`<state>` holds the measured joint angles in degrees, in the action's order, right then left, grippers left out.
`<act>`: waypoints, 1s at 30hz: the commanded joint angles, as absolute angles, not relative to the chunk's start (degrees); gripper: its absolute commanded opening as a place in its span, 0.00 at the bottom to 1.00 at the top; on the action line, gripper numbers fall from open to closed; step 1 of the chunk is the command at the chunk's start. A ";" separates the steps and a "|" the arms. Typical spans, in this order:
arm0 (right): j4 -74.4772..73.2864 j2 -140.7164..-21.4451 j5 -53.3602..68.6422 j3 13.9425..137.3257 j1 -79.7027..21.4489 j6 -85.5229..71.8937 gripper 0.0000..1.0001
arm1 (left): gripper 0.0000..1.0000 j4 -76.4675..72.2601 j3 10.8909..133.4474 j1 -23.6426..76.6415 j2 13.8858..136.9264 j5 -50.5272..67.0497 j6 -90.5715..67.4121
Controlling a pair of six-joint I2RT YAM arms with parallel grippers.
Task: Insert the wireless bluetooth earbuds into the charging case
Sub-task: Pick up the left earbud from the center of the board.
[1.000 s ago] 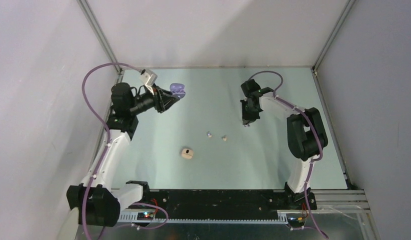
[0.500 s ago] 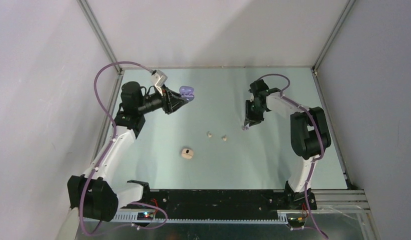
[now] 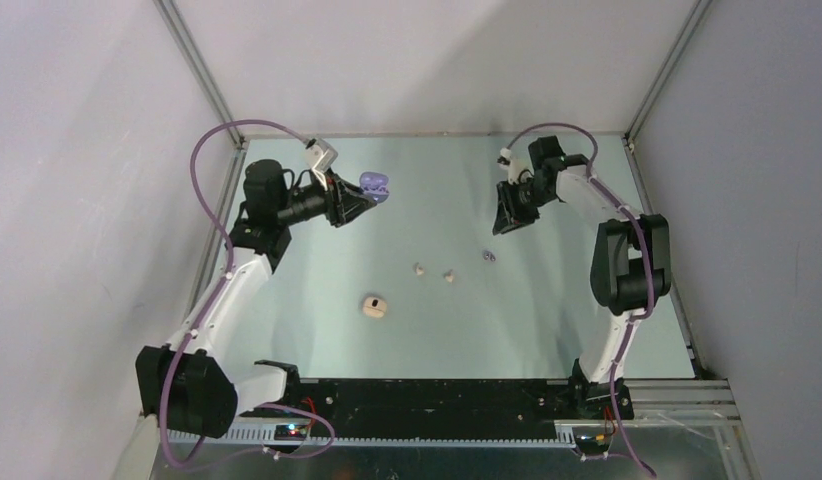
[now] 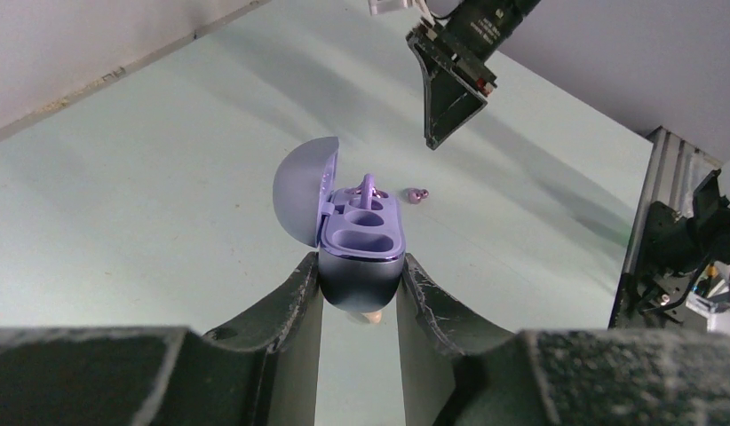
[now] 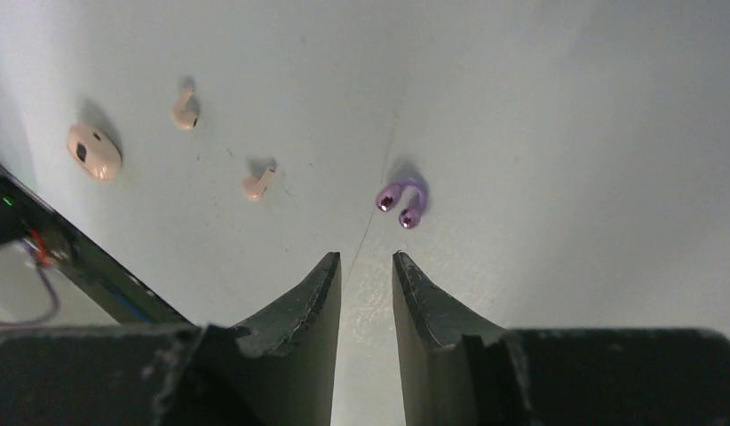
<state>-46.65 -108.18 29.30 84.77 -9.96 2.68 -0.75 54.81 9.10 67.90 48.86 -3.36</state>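
Note:
My left gripper is shut on the open purple charging case, holding it above the far left of the table. In the left wrist view the case sits between my fingers with its lid swung left. Its near slot is empty and a purple earbud stands in the far slot. Another purple earbud lies loose on the table. My right gripper hovers open and empty just behind it. The right wrist view shows this bud ahead of the right gripper.
Two cream-beige earbuds lie mid-table, seen too in the right wrist view. A shut beige case rests nearer the front. Metal frame posts and grey walls border the table.
The right gripper opened, left the purple earbud on the table, then rose and drew back toward the far right. The left arm shifted slightly right with the case, then held still.

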 commanded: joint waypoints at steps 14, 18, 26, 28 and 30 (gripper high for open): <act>-54.42 -120.17 24.70 94.77 -13.86 39.93 0.34 | 0.00 8.56 59.81 9.49 66.37 49.90 5.94; -53.17 -120.92 24.30 94.79 -14.47 39.85 0.34 | 0.00 8.46 59.47 9.49 66.13 49.69 5.88; -52.38 -121.02 23.20 92.65 -17.26 39.78 0.32 | 0.00 8.34 58.67 9.49 65.47 49.35 6.12; -51.83 -120.88 22.71 91.66 -17.79 39.35 0.30 | 0.00 8.18 58.57 9.49 65.40 49.33 6.19; -51.41 -120.71 21.93 90.76 -18.06 38.84 0.29 | 0.00 8.04 58.35 9.49 65.17 49.22 6.16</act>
<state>-52.58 -120.99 23.38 92.42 -17.23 38.81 9.61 57.12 9.10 67.07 49.21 4.62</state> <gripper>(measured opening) 0.305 0.353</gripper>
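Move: The purple left earbud lies on the board some 7 cm below my right hand, about 1 cm back and 1 cm to the left. From the earbud, one pink earbud is about 7 cm left and 4 cm back; the other is roughly 12 cm left and 3 cm back. From my left hand, which holds the charging case, the purple earbud lies about 18 cm right, 4 cm ahead and 26 cm below. With my right fingers kept about a third open, I swing the hand slightly forward and up, then sink it back down onto the purple earbud, ending some 6.5 cm lower than I began. I turn the wrist about 35 degrees counter-clockwise, and near the bottom I creep left a couple of centimetres. My left hand keeps hold of the charging case. ##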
